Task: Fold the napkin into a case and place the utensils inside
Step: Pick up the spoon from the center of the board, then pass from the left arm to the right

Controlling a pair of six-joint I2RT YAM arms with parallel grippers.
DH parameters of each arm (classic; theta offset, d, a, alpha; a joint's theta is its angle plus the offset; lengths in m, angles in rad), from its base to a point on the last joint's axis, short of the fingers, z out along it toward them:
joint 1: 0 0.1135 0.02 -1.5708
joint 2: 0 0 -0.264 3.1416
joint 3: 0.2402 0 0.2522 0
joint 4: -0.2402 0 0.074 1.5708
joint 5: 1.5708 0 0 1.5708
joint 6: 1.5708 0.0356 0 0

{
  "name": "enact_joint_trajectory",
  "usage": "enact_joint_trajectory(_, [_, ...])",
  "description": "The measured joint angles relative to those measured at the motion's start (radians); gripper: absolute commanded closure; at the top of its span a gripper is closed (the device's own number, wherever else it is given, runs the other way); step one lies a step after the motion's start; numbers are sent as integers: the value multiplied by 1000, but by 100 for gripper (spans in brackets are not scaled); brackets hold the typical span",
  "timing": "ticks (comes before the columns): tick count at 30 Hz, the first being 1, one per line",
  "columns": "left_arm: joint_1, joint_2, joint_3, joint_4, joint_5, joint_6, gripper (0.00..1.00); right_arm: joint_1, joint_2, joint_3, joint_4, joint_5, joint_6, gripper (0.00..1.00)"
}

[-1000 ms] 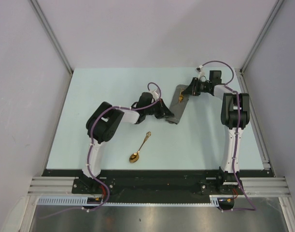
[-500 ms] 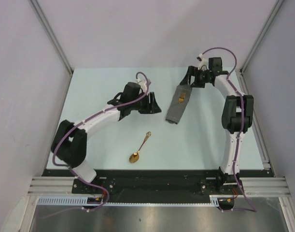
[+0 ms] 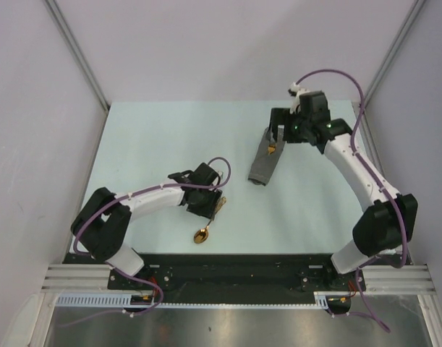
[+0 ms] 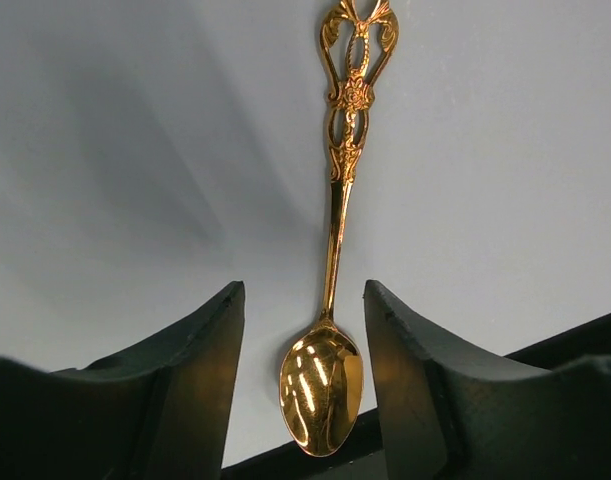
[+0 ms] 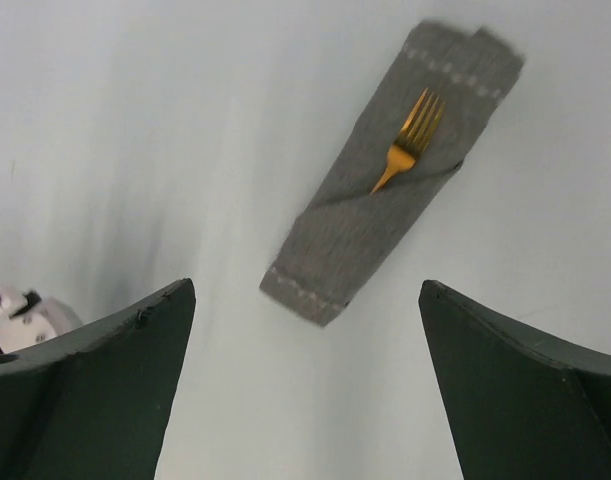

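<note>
The napkin is folded into a narrow dark grey case (image 3: 262, 165) (image 5: 370, 215) that lies slanted on the table, right of centre. The gold fork (image 3: 270, 148) (image 5: 409, 143) is tucked into it, tines sticking out of the fold, short of the far end. My right gripper (image 3: 274, 136) (image 5: 305, 285) hovers over that far end, open wide and holding nothing. The gold spoon (image 3: 206, 228) (image 4: 323, 388) lies flat near the front edge, bowl toward me. My left gripper (image 3: 210, 208) (image 4: 303, 290) is low over it, open, one finger on each side of the bowl and neck, not touching.
The pale table (image 3: 155, 137) is bounded by grey walls left, right and behind. A black strip (image 3: 235, 259) with both arm bases runs along the near edge, close behind the spoon's bowl.
Both grippers have opened. The right one let go of the fork and rose well up. The left arm swung from beside the case toward the near edge, over the spoon.
</note>
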Motion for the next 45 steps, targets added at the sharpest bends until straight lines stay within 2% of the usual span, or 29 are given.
enact_joint_trajectory(2, [-10,-1,-8,3,-11,-3,55,58,-65,-108,10,26,14,2])
enact_joint_trajectory(4, [-18,5,-16,10,-18,-11,58,110,-121,-203,9,57,25,4])
enact_joint_trajectory(10, [-76,52,-20,40,-50,-26,76,169,-270,-346,14,115,59,2])
enact_joint_trajectory(12, [-89,58,-20,53,-59,-29,99,169,-317,-371,21,133,66,2])
enact_joint_trajectory(18, [-85,55,-28,111,-9,-36,100,152,-354,-483,113,66,100,0])
enact_joint_trajectory(24, [20,-98,-132,224,210,-92,100,113,-352,-684,271,-93,230,1])
enact_joint_trajectory(27, [56,-152,-131,301,285,-135,100,126,-354,-767,387,-145,312,6])
enact_joint_trajectory(31, [56,-162,-131,373,362,-196,100,209,-343,-802,542,-167,401,13])
enact_joint_trajectory(37, [56,-168,-131,435,416,-270,100,325,-218,-789,721,-171,481,32])
enact_joint_trajectory(39, [57,-176,-131,444,424,-285,100,351,-159,-777,740,-172,496,50])
enact_joint_trajectory(40, [56,-180,-131,448,427,-290,100,359,-129,-772,752,-173,505,62])
enact_joint_trajectory(41, [57,-185,-130,452,431,-293,100,369,-116,-770,756,-175,502,83])
enact_joint_trajectory(42, [57,-187,-130,455,433,-295,100,373,-101,-767,761,-183,507,88])
enact_joint_trajectory(44, [58,-189,-129,450,438,-301,83,378,-74,-745,773,-226,510,100])
enact_joint_trajectory(45, [60,-188,-129,449,442,-301,66,378,-64,-725,775,-257,500,100])
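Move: The spoon lies flat with its middle about 2 cm right of the left fingers, 2 cm below and level fore and aft. The folded napkin is roughly 23 cm farther out and 18 cm right of them. From the high right gripper, the spoon is some 21 cm back, 25 cm left and 24 cm down; the napkin lies about 2 cm ahead and 8 cm left, the fork in it 6 cm ahead and 5 cm left. Lower the left gripper about 2 cm, easing right while it shuts on the spoon's stem, then lift some 11 cm and carry it right, rolling 40 degrees until the fingers point out rightwards. Meanwhile draw the open right gripper back and down, then sweep it left, swinging its fingers leftwards, and pinch the handle near its ornate end. ##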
